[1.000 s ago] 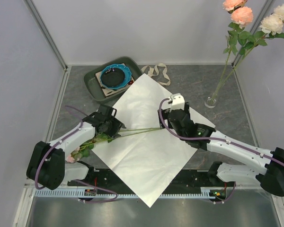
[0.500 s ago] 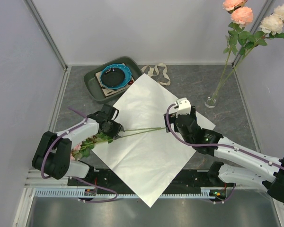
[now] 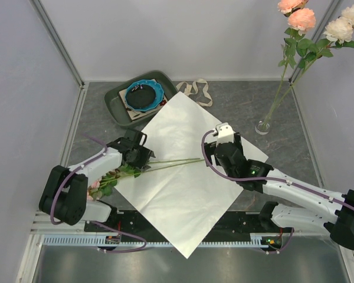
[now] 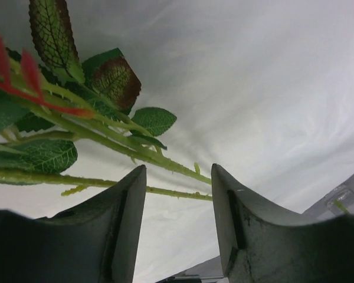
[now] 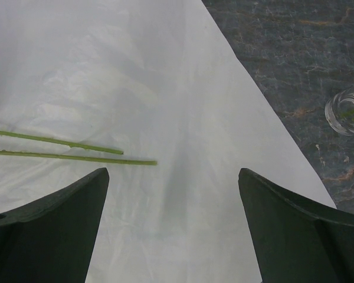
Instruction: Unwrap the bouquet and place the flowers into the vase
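Note:
The bouquet is undone: its cream paper (image 3: 183, 177) lies flat as a diamond on the table. Two flowers lie across it, thin green stems (image 3: 174, 162) pointing right, leaves and a pink bloom (image 3: 96, 190) off the paper's left edge. My left gripper (image 3: 144, 159) is open; the stems (image 4: 165, 192) run just past its fingertips, with leaves (image 4: 115, 79) to the left. My right gripper (image 3: 215, 151) hangs wide open over the paper (image 5: 183, 194), and the stem ends (image 5: 147, 161) lie beyond its left finger. The clear vase (image 3: 263, 126) at the right holds several roses (image 3: 301, 19); its rim (image 5: 346, 112) shows in the right wrist view.
A grey tray (image 3: 119, 112) with a blue dish (image 3: 143, 94) stands at the back left, touching the paper's upper edge. The cream ribbon (image 3: 196, 92) lies loose behind the paper. Frame posts and white walls close in both sides.
My right gripper pulled back to the right from the stem ends, then came slightly left again. The left arm shifted a little beside the stems. The flowers have not moved.

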Action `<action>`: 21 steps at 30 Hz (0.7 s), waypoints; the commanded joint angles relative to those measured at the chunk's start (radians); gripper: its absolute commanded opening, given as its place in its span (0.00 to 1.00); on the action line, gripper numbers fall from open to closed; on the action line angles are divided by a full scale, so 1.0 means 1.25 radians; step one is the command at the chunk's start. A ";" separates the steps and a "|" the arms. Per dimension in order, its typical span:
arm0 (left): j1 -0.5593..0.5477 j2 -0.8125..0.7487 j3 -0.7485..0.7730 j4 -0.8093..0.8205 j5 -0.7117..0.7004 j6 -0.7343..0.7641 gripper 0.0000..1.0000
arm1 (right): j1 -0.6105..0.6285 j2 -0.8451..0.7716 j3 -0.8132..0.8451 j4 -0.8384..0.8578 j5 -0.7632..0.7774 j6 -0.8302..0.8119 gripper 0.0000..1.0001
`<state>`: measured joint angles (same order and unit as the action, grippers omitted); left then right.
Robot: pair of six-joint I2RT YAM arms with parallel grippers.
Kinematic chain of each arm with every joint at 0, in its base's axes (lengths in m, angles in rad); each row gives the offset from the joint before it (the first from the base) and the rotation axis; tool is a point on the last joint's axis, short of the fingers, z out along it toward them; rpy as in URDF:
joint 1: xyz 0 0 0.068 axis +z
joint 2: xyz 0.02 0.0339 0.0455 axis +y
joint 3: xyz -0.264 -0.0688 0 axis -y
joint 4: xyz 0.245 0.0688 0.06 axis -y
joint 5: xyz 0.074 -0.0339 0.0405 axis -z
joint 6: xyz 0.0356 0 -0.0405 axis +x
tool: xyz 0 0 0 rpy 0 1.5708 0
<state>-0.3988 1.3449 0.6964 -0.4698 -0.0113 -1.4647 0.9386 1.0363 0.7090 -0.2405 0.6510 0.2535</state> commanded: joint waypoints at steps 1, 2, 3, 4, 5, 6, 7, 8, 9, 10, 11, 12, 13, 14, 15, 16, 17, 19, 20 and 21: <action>0.011 0.062 0.027 0.037 0.005 -0.057 0.53 | 0.001 -0.015 0.018 0.024 -0.002 -0.013 0.98; 0.012 0.070 0.028 0.050 0.005 -0.058 0.51 | 0.000 -0.023 0.017 0.023 -0.002 -0.013 0.98; 0.012 0.086 0.028 0.054 0.005 -0.059 0.49 | 0.001 -0.025 0.016 0.022 -0.002 -0.011 0.98; 0.012 0.091 0.031 0.056 -0.004 -0.060 0.47 | 0.000 -0.034 0.013 0.017 -0.002 -0.011 0.98; 0.015 0.096 0.032 0.056 -0.009 -0.060 0.45 | 0.000 -0.037 0.012 0.013 0.000 -0.010 0.98; 0.015 0.097 0.033 0.057 -0.013 -0.057 0.36 | 0.001 -0.041 0.012 0.010 0.001 -0.008 0.98; 0.015 0.095 0.034 0.056 -0.019 -0.052 0.32 | 0.000 -0.050 0.010 0.005 0.001 -0.009 0.98; 0.014 0.091 0.034 0.056 -0.020 -0.048 0.27 | -0.001 -0.050 0.010 0.002 0.002 -0.008 0.98; 0.015 0.086 0.033 0.056 -0.023 -0.042 0.21 | 0.000 -0.052 0.010 0.000 0.002 -0.006 0.98; 0.014 0.073 0.033 0.056 -0.029 -0.037 0.18 | 0.000 -0.056 0.007 -0.001 0.003 -0.004 0.98; 0.013 0.064 0.032 0.056 -0.033 -0.033 0.16 | 0.000 -0.056 0.007 -0.001 0.003 -0.005 0.98; 0.013 0.056 0.032 0.057 -0.035 -0.027 0.09 | 0.001 -0.055 0.008 0.000 0.004 -0.005 0.98; 0.013 0.036 0.033 0.057 -0.038 -0.026 0.05 | 0.000 -0.050 0.012 0.000 0.002 -0.005 0.98; 0.013 0.024 0.033 0.057 -0.036 -0.024 0.02 | 0.000 -0.046 0.014 0.001 0.001 -0.005 0.98; 0.013 0.009 0.033 0.058 -0.035 -0.022 0.02 | 0.000 -0.041 0.019 0.001 -0.004 -0.004 0.98; 0.012 -0.023 0.032 0.068 -0.038 -0.021 0.02 | 0.001 -0.033 0.027 0.000 -0.005 -0.006 0.98; 0.013 -0.040 0.031 0.074 -0.039 -0.019 0.02 | 0.001 -0.029 0.030 0.001 -0.005 -0.006 0.98; 0.013 -0.095 0.031 0.101 -0.046 -0.005 0.02 | 0.000 -0.018 0.040 0.003 -0.010 -0.008 0.98; 0.013 -0.112 0.029 0.113 -0.049 0.002 0.02 | 0.000 -0.014 0.043 0.005 -0.011 -0.008 0.98; 0.013 -0.136 0.029 0.127 -0.054 0.022 0.02 | 0.000 -0.013 0.049 0.006 -0.014 -0.008 0.98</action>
<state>-0.3847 1.2957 0.7071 -0.4034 -0.0242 -1.4929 0.9386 1.0046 0.7105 -0.2493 0.6456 0.2485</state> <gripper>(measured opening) 0.041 0.982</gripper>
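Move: Just under the left fingertips, about 3 cm down, lies the leafy stem of the flower to be taken, the forward one of two on the white paper. The second stem crosses some 3 cm nearer the base at the same depth; the pink flower heads lie roughly 17 cm left and 10 cm back, and the tray with the blue plate about 22 cm ahead and 2 cm left. From the right hand the stem is some 25 cm left, 5 cm back and 15 cm below. Dipping about 3 cm straight down onto the forward stem, the half-open left fingers close fully and pinch it, leaving the nearer stem out of the grip. The left hand then lifts it off the paper, rising some 5 cm at gathering speed while drifting 2 cm forward, its fingertips tilting outward about 10 degrees. ##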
